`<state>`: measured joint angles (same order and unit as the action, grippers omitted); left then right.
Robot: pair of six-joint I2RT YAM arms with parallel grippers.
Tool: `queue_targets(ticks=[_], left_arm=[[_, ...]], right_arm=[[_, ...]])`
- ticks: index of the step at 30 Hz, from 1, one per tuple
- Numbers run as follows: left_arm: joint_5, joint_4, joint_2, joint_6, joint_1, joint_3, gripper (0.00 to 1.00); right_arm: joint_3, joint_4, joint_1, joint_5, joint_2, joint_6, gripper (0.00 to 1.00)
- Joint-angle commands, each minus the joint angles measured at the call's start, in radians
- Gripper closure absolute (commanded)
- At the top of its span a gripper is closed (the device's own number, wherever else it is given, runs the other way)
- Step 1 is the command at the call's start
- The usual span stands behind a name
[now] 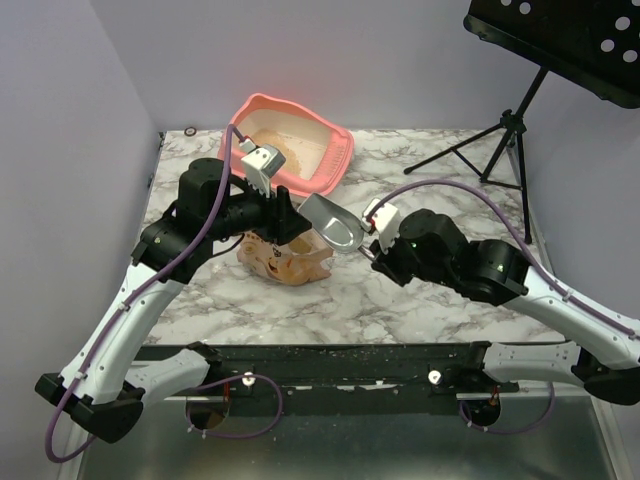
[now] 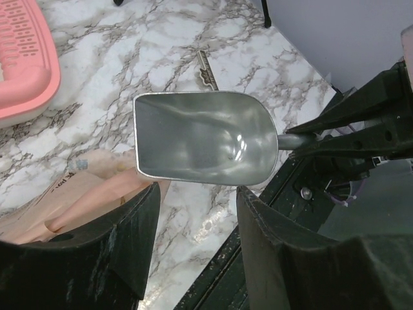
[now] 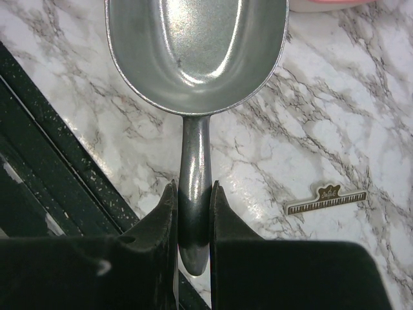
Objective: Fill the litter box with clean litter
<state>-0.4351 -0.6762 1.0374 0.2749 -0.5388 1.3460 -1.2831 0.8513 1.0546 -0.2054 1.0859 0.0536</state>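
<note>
The salmon-pink litter box (image 1: 335, 165) stands at the back of the marble table, with pale beige clean litter (image 1: 283, 150) lying inside it. Its rim also shows in the left wrist view as the litter box (image 2: 26, 64). My right gripper (image 3: 193, 194) is shut on the handle of a metal scoop (image 3: 193, 51), whose bowl is empty. The scoop (image 1: 335, 225) hovers mid-table, between the arms. My left gripper (image 2: 197, 194) is open with nothing between its fingers, just beside the scoop (image 2: 200, 139) and above a crumpled bag (image 2: 71, 200).
The crumpled pinkish-tan bag (image 1: 285, 262) lies on the table below my left arm. A small ruler-like tag (image 3: 328, 199) sits on the marble. A black stand (image 1: 510, 130) rises at the back right. A black rail (image 1: 350, 365) runs along the near edge.
</note>
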Motion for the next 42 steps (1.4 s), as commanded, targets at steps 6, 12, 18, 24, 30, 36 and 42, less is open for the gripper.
queue_targets(ticks=[6, 12, 18, 24, 30, 36, 42], left_arm=[[0.025, -0.002, 0.012, 0.012, -0.004, 0.038, 0.41], [0.050, -0.014, 0.019, 0.003, -0.004, 0.038, 0.40], [0.041, -0.010, 0.015, 0.004, -0.003, 0.038, 0.40], [-0.056, 0.006, 0.015, 0.021, -0.003, 0.035, 0.48], [-0.117, -0.002, 0.024, 0.017, -0.003, 0.022, 0.67], [-0.148, 0.021, 0.016, 0.018, -0.003, -0.001, 0.80], [-0.171, 0.056, 0.006, 0.000, -0.003, -0.022, 1.00]], right_arm=[[-0.084, 0.080, 0.102, -0.089, -0.047, -0.027, 0.99], [-0.101, 0.107, 0.165, -0.123, -0.060, -0.047, 0.99], [-0.108, 0.103, 0.199, -0.141, -0.050, -0.041, 0.99], [-0.117, 0.049, 0.205, -0.155, -0.031, -0.014, 0.99], [-0.134, 0.035, 0.214, -0.146, -0.008, -0.001, 0.99], [-0.113, 0.025, 0.222, -0.112, -0.014, 0.017, 0.99], [-0.056, 0.023, 0.231, -0.043, -0.032, 0.046, 0.99]])
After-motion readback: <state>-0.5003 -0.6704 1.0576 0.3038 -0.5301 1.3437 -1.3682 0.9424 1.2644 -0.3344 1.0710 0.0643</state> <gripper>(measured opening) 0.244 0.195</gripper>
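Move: The scoop, held by its handle in the right hand, has its front edge about 5 cm ahead of the left fingers, roughly 1 cm right and 3 cm below. The bag lies some 8 cm ahead of the left hand, 5 cm left and 20 cm below; the litter box is around 40 cm ahead and 6 cm left. From the right hand, the left fingers are about 6 cm ahead, 15 cm left and 4 cm up; the comb is roughly 14 cm ahead, 12 cm right, on the table. The left fingers close from well open to nearly shut and pinch the scoop's front edge near its nearer corner, that hand staying almost in place. Before that, the right hand, keeping its grip on the handle, draws the scoop back about 4 cm and up some 3 cm to bring the edge to those fingers, turning slightly counter-clockwise, then holds. ##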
